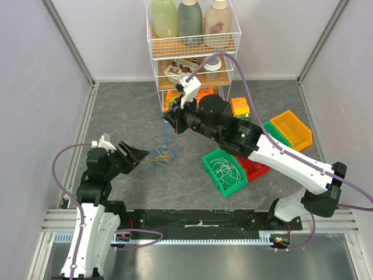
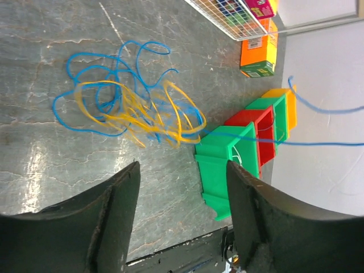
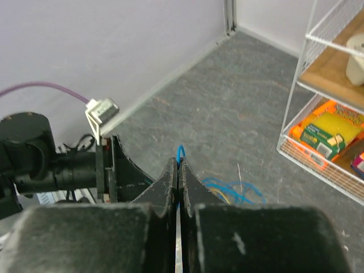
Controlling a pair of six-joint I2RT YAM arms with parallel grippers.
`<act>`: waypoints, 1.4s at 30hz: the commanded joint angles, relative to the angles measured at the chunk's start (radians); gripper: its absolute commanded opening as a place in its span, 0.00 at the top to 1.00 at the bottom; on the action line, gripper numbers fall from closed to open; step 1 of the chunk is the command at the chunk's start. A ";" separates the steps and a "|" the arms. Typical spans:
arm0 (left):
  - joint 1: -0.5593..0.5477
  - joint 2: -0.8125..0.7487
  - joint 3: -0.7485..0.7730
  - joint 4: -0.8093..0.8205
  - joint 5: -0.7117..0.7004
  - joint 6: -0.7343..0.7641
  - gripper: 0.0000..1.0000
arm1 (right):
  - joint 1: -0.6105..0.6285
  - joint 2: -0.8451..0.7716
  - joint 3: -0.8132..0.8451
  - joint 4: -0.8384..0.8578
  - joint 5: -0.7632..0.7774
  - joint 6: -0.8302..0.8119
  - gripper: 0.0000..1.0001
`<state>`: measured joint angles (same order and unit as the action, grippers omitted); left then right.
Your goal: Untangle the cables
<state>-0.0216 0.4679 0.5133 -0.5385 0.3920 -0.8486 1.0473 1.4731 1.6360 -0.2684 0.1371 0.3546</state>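
A loose tangle of blue cable (image 2: pixel 114 74) and yellow cable (image 2: pixel 142 111) lies on the grey floor (image 1: pixel 125 111). My right gripper (image 3: pixel 178 162) hangs above it, shut on a strand of the blue cable, whose small loop (image 3: pixel 180 151) pokes out past the fingertips. That strand runs up from the pile (image 2: pixel 318 108). My left gripper (image 2: pixel 182 168) is open and empty, low and just left of the tangle (image 1: pixel 162 153). White cables (image 1: pixel 227 169) lie coiled in the nearest green bin (image 1: pixel 211 166).
A red bin (image 1: pixel 256 169), a second green bin (image 1: pixel 277 133) and a yellow bin (image 1: pixel 291 129) sit to the right of the tangle. A white wire rack (image 1: pixel 192 46) with bottles and boxes stands at the back. An orange box (image 1: pixel 240 107) lies beside it.
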 commanded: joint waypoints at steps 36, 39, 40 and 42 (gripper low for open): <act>-0.199 1.017 0.198 0.233 -0.456 0.109 0.59 | -0.017 -0.109 -0.659 0.259 0.056 0.047 1.00; -0.199 1.038 0.218 0.224 -0.476 0.114 0.88 | -0.017 -0.085 -0.671 0.302 0.016 0.078 0.99; -0.202 1.014 0.215 0.213 -0.499 0.109 0.97 | -0.017 -0.068 -0.676 0.316 -0.010 0.089 0.99; -0.202 0.938 0.200 0.193 -0.548 0.095 0.98 | -0.015 -0.039 -0.679 0.337 -0.059 0.104 0.98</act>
<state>-0.2192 1.4807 0.7170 -0.2996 -0.0353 -0.7712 1.0348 1.3853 0.9714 -0.0235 0.1699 0.4118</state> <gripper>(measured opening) 0.050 0.011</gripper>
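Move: The left hand, half open, goes for the left end of the blue loops, about 9 cm ahead, 1 cm to its left and 16 cm below; the yellow cable lies about 9 cm ahead, 4 cm to its right, and the green box 4 cm ahead, 31 cm to its right. The shut right hand already holds a raised blue strand; that same loop end is some 8 cm ahead, 16 cm to its left and 40 cm below, the green box 14 cm to its right and level. The left hand drops about 15 cm to the table, its fingers tipping some 30 degrees further down, then slides forward low over the surface about 6 cm as the wrist rolls left side up, and only at the end shuts to pinch the outer left end of the blue loops. Meanwhile the right hand keeps its grip on the blue strand and lowers it some 20 cm towards the tangle, easing a little to its right and tipping its fingers down, then nearly holds there well above the table. ##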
